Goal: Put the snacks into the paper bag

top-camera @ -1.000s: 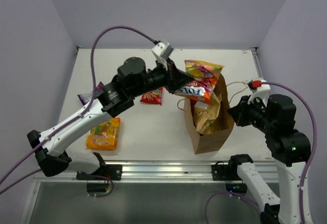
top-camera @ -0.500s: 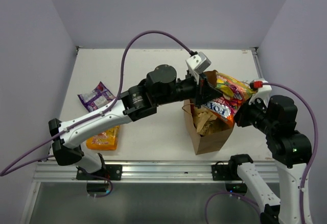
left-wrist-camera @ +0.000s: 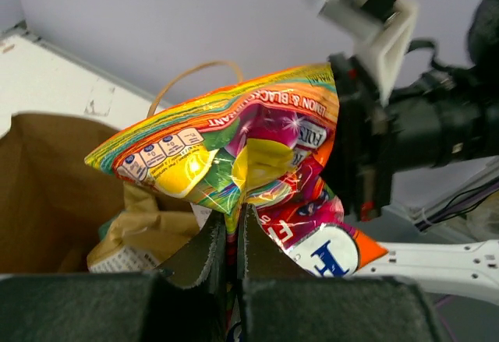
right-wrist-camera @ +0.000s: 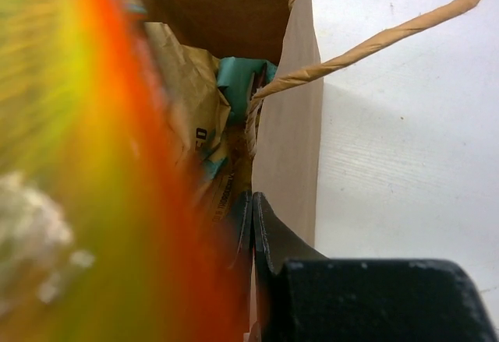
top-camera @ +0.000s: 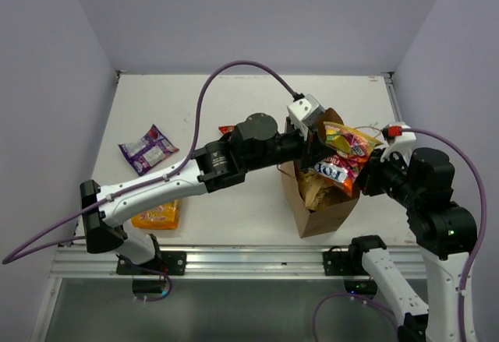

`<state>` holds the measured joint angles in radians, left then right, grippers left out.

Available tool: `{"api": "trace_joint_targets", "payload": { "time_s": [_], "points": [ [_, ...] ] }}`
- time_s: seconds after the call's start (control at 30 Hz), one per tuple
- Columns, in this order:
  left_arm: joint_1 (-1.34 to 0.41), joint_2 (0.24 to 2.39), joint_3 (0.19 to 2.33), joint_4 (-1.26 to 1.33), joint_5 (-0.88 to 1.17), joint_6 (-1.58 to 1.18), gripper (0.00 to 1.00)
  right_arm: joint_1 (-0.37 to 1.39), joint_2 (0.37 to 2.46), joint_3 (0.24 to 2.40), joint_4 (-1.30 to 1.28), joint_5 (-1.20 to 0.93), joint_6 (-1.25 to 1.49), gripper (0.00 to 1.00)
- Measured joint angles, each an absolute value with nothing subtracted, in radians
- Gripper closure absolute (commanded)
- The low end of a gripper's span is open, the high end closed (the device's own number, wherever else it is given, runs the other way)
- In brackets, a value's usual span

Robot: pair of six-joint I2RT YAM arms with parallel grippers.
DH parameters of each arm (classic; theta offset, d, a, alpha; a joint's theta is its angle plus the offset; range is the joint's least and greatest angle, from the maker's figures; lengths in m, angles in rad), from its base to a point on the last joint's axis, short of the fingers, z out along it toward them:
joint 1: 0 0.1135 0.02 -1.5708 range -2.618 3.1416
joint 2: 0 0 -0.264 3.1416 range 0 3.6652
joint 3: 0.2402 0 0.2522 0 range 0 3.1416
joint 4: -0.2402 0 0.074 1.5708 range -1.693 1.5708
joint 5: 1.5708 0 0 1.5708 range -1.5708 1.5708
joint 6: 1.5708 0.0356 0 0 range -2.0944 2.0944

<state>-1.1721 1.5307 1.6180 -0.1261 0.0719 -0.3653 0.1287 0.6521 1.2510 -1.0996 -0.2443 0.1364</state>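
My left gripper [top-camera: 326,149] is shut on the multicoloured snack packet [top-camera: 344,153], which it holds tilted over the open mouth of the brown paper bag [top-camera: 323,211]. In the left wrist view the closed gripper [left-wrist-camera: 231,237] pinches the packet [left-wrist-camera: 234,147] at its lower edge, above the bag's inside [left-wrist-camera: 47,194]. A tan-and-blue packet [right-wrist-camera: 195,108] lies inside the bag. My right gripper [right-wrist-camera: 251,202] is shut on the bag's right wall [right-wrist-camera: 288,139] near the twine handle [right-wrist-camera: 374,42]. A purple packet [top-camera: 148,146], an orange-yellow packet [top-camera: 156,216] and a small red packet [top-camera: 227,130] lie on the table.
The bag stands near the table's front edge [top-camera: 257,253], between the two arms. The loose packets lie left of the bag, the orange-yellow one partly under the left arm. Grey walls close in the table at the back and sides.
The left arm has swung right and lowered the multicoloured packet from beside the bag to over its mouth. The right gripper has stayed on the bag's wall.
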Motion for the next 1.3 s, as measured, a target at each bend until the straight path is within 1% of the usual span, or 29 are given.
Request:
{"api": "trace_joint_targets", "payload": {
  "time_s": [0.13,0.3,0.47,0.7,0.73,0.77,0.8,0.83,0.9,1.1,1.13,1.2,1.3],
  "points": [
    [-1.159,1.516,1.486,-0.091,0.049,-0.364,1.0,0.133,0.652,1.251,-1.1,-0.246,0.131,1.0],
    [-1.089,1.53,1.368,-0.037,0.091,-0.385,1.0,0.133,0.652,1.251,-1.103,-0.247,0.128,1.0],
    [-1.039,1.565,1.36,-0.011,0.081,-0.424,1.0,0.136,0.653,1.251,-1.107,-0.244,0.125,1.0],
    [-1.032,1.588,1.407,-0.099,-0.048,-0.469,0.99,0.144,0.654,1.256,-1.11,-0.244,0.123,1.0],
    [-1.032,1.597,1.425,-0.12,-0.064,-0.469,0.73,0.144,0.654,1.258,-1.11,-0.244,0.122,1.0],
    [-1.031,1.609,1.446,-0.14,-0.074,-0.463,0.57,0.144,0.654,1.258,-1.11,-0.244,0.122,1.0],
    [-1.029,1.624,1.474,-0.163,-0.08,-0.454,0.42,0.144,0.654,1.258,-1.11,-0.244,0.122,1.0],
    [-1.028,1.64,1.499,-0.182,-0.087,-0.443,0.3,0.144,0.654,1.258,-1.111,-0.244,0.123,1.0],
    [-1.023,1.664,1.538,-0.203,-0.092,-0.423,0.21,0.144,0.654,1.258,-1.115,-0.244,0.122,1.0],
    [-1.045,1.653,1.623,-0.199,-0.12,-0.343,0.2,0.146,0.654,1.258,-1.115,-0.244,0.122,1.0],
    [-1.055,1.631,1.625,-0.186,-0.132,-0.327,0.2,0.147,0.654,1.258,-1.115,-0.244,0.122,1.0],
    [-1.077,1.555,1.602,-0.134,-0.155,-0.299,0.15,0.151,0.654,1.258,-1.115,-0.244,0.122,1.0],
    [-1.105,1.358,1.495,-0.022,-0.221,-0.268,0.11,0.153,0.654,1.258,-1.115,-0.244,0.122,1.0]
  ]
}}
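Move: The left hand, holding the candy bag and pointing right, has the paper bag's mouth about 4 cm ahead, 1 cm to its left and some 10 cm below. The kraft snack bag inside lies roughly 2 cm ahead, 1 cm left and 18 cm down, while the right gripper is about level in reach, 8 cm to the right and 10 cm lower. From the right hand, at the right rim, the mouth's middle is about 5 cm ahead and 8 cm left, near its own height. With the candy bag still pinched, the left hand drops quickly about 12 cm into the paper bag's mouth while sliding forward some 10 cm and swinging nearly 20 degrees counter-clockwise, then opens its fingers wide to let go and pulls out steeply upward, drawing to the left and slightly back. All the while the right hand stays put with its fingers shut at the right rim of the paper bag, steadying it. ##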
